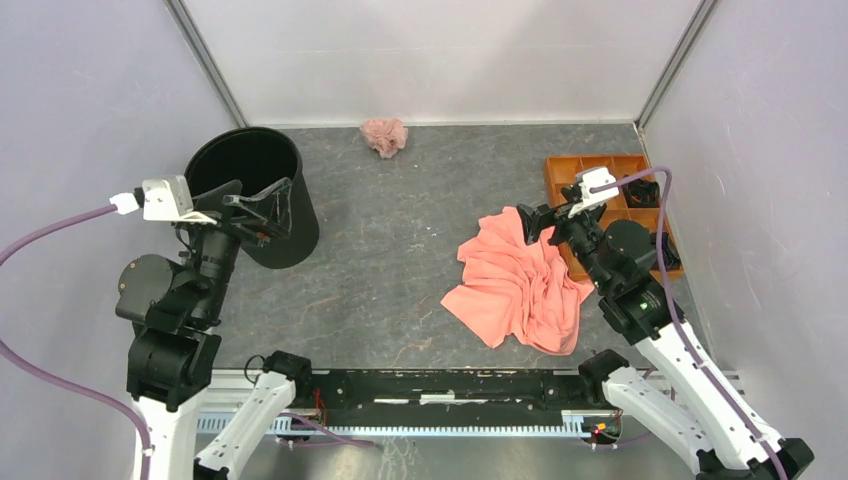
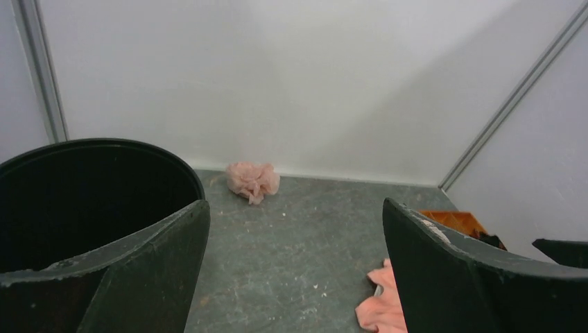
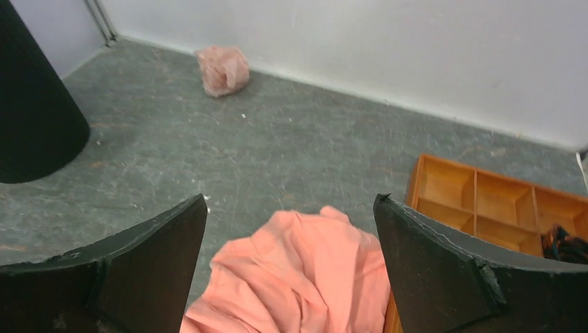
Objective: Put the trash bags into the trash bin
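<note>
The trash bag (image 1: 384,136) lies crumpled into a small pale pink ball on the grey floor by the back wall, also in the left wrist view (image 2: 253,181) and the right wrist view (image 3: 222,70). The black round trash bin (image 1: 252,190) stands upright at the left, its dark inside showing (image 2: 83,201) and its side at the edge of the right wrist view (image 3: 31,118). My left gripper (image 1: 262,205) hovers open at the bin's right side, holding nothing (image 2: 295,267). My right gripper (image 1: 538,222) hangs open over the coral cloth, holding nothing (image 3: 290,263).
A coral-orange cloth (image 1: 525,280) lies bunched at centre right, under the right gripper (image 3: 305,277). An orange compartment tray (image 1: 610,185) with dark items sits against the right wall (image 3: 485,205). White walls close the back and sides.
</note>
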`<action>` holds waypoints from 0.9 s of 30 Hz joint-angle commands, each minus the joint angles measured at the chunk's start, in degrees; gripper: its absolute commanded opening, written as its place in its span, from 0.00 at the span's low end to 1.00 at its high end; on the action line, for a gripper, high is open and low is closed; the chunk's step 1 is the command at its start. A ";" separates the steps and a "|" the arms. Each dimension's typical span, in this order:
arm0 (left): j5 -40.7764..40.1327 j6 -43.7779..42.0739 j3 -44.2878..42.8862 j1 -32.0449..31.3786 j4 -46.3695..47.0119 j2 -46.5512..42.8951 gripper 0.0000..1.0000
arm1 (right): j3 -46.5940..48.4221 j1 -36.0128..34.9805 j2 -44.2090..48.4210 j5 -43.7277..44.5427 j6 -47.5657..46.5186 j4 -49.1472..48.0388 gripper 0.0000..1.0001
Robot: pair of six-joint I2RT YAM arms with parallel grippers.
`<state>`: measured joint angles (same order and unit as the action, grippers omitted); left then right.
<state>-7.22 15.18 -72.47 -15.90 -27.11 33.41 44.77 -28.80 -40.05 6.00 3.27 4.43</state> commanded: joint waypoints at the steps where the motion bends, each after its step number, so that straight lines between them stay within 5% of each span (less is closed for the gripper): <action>1: 7.42 2.78 -0.32 2.71 -2.35 1.30 1.00 | -2.76 2.31 -0.67 0.91 2.04 -2.65 0.98; 11: 13.78 3.03 -0.76 5.45 -6.62 3.10 1.00 | -6.57 4.72 -10.10 -1.61 9.86 -11.92 0.98; 17: 13.66 2.11 0.04 5.84 -8.48 2.92 1.00 | -6.08 4.08 -24.86 -10.83 16.04 -28.77 0.98; 27: 12.26 1.01 3.11 6.00 -10.31 2.45 1.00 | 21.78 -6.34 -65.71 -6.86 21.76 -44.35 0.98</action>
<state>4.82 16.21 -69.84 -10.31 -36.16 36.23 54.35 -30.72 -95.35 -3.38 22.31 -28.53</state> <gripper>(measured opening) 0.994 0.979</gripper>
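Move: The pink trash bag lies crumpled by the back wall, about 37 cm ahead of my right hand, some 27 cm to its left and 28 cm below. The salmon cloth is spread almost straight beneath that hand, about 2 cm ahead, level sideways and 31 cm down. The black trash bin's middle stands about 49 cm to its left and 11 cm ahead, 18 cm lower. From my left hand, the trash bag is roughly 45 cm ahead, 7 cm right and 43 cm below. I sink my empty right hand first, then sweep it ever faster forward and left towards the trash bag, clear of the cloth: about 15 cm each way, left, forward and down, tipping the wrist down some 20 degrees and turning it slightly left, fingers still wide open. Meanwhile I lower my open left hand about 7 cm, easing it a little right and tilting it down. ##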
